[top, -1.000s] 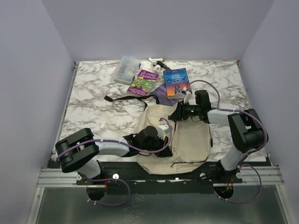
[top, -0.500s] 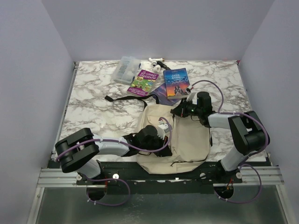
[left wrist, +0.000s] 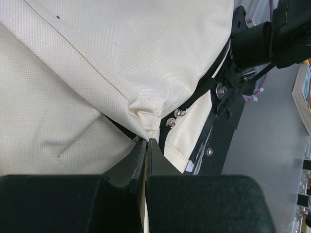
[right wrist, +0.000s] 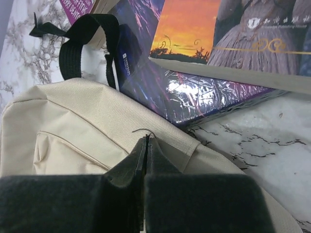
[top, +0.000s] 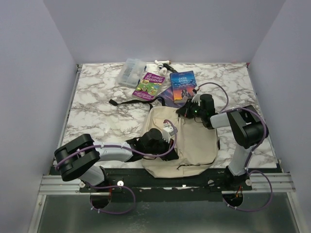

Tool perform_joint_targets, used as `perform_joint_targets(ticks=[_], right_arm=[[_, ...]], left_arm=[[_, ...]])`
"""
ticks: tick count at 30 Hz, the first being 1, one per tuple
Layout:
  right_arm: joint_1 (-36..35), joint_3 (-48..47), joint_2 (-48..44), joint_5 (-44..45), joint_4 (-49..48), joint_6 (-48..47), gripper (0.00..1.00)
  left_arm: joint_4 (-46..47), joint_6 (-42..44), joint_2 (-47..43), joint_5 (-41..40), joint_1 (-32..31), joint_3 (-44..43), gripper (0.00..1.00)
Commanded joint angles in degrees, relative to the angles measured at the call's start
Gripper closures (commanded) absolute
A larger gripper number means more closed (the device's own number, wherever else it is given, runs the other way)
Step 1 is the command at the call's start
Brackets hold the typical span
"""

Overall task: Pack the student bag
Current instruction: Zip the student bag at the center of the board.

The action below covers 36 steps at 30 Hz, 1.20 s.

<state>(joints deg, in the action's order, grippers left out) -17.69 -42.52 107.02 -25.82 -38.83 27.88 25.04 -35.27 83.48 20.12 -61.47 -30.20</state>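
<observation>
The student bag [top: 194, 143], beige with black straps, lies flat in the near middle of the table. My left gripper [top: 168, 132] is shut on a pinched fold of its beige fabric [left wrist: 146, 119] next to two small metal zip pulls [left wrist: 176, 117]. My right gripper [top: 183, 112] is shut at the bag's far top edge [right wrist: 97, 111], its tips on the fabric beside a thin black thread. A black carry loop [right wrist: 86, 36] curls just beyond it.
Three books lie just past the bag: a Jane Eyre book [top: 184, 85] on a dark purple one [right wrist: 189, 94], and a Treehouse book [top: 149, 85]. A clear plastic box [top: 131, 72] and a small white object [top: 163, 63] sit at the back. A black strap [top: 127, 102] trails left.
The right gripper closed and shifted toward the bag's far top edge, near the books. The right arm's elbow swung inward. The bag's upper part has shifted slightly with the right gripper.
</observation>
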Motion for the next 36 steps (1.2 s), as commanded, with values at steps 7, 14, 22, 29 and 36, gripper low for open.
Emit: perform_joint_targets(ticks=[7,14,22,29,36], right_arm=[[-2.96,-13.96,-4.55,20.95,26.97,-14.72,1.00],[-3.49,-19.62,-9.15,20.24,45.06,-6.82,0.49],[-2.68,-17.40,-23.23,27.68,62.44,-0.27,0.05],[-0.80,-12.20,-33.31,25.34,71.97,2.98,0.00],[-1.84,-11.33,-36.76,28.74,83.02,5.28,0.04]], left_arm=[[-2.28,-0.74,3.57,8.05,-0.77,-1.36,1.00],[-2.27,-4.54,1.28,3.70,2.14,2.35,1.00],[-2.26,-8.56,-4.21,-3.15,4.74,6.02,1.00],[-2.62,-12.34,-9.41,-7.55,6.79,9.30,1.00],[-3.24,-13.25,-12.61,-7.83,6.81,9.08,1.00]])
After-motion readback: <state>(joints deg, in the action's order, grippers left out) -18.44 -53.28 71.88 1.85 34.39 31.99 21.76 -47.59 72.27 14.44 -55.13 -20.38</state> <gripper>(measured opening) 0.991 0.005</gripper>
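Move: The right hand is shut on the zip pull at the bag's far edge. The bag's right half lies some 16 cm back, 9 cm to the right and slightly lower; the Jane Eyre book is 13 cm ahead and 3 cm right, the purple book about 8 cm ahead and 5 cm left. The left hand keeps a fold of the bag's near end pinched; the bag's left half is roughly 12 cm ahead of it, 8 cm left. Forward a last 1.5 cm or so, the right hand then opens wide off the zip pull, climbs steeply by about 12 cm and swings back and to the right over the bag's right half, finally sinking a little as its fingers turn steeply down and clockwise. The left hand, still pinching the near fold, dips slightly, then drags it about 5 cm left and a little forward, turning counter-clockwise. ##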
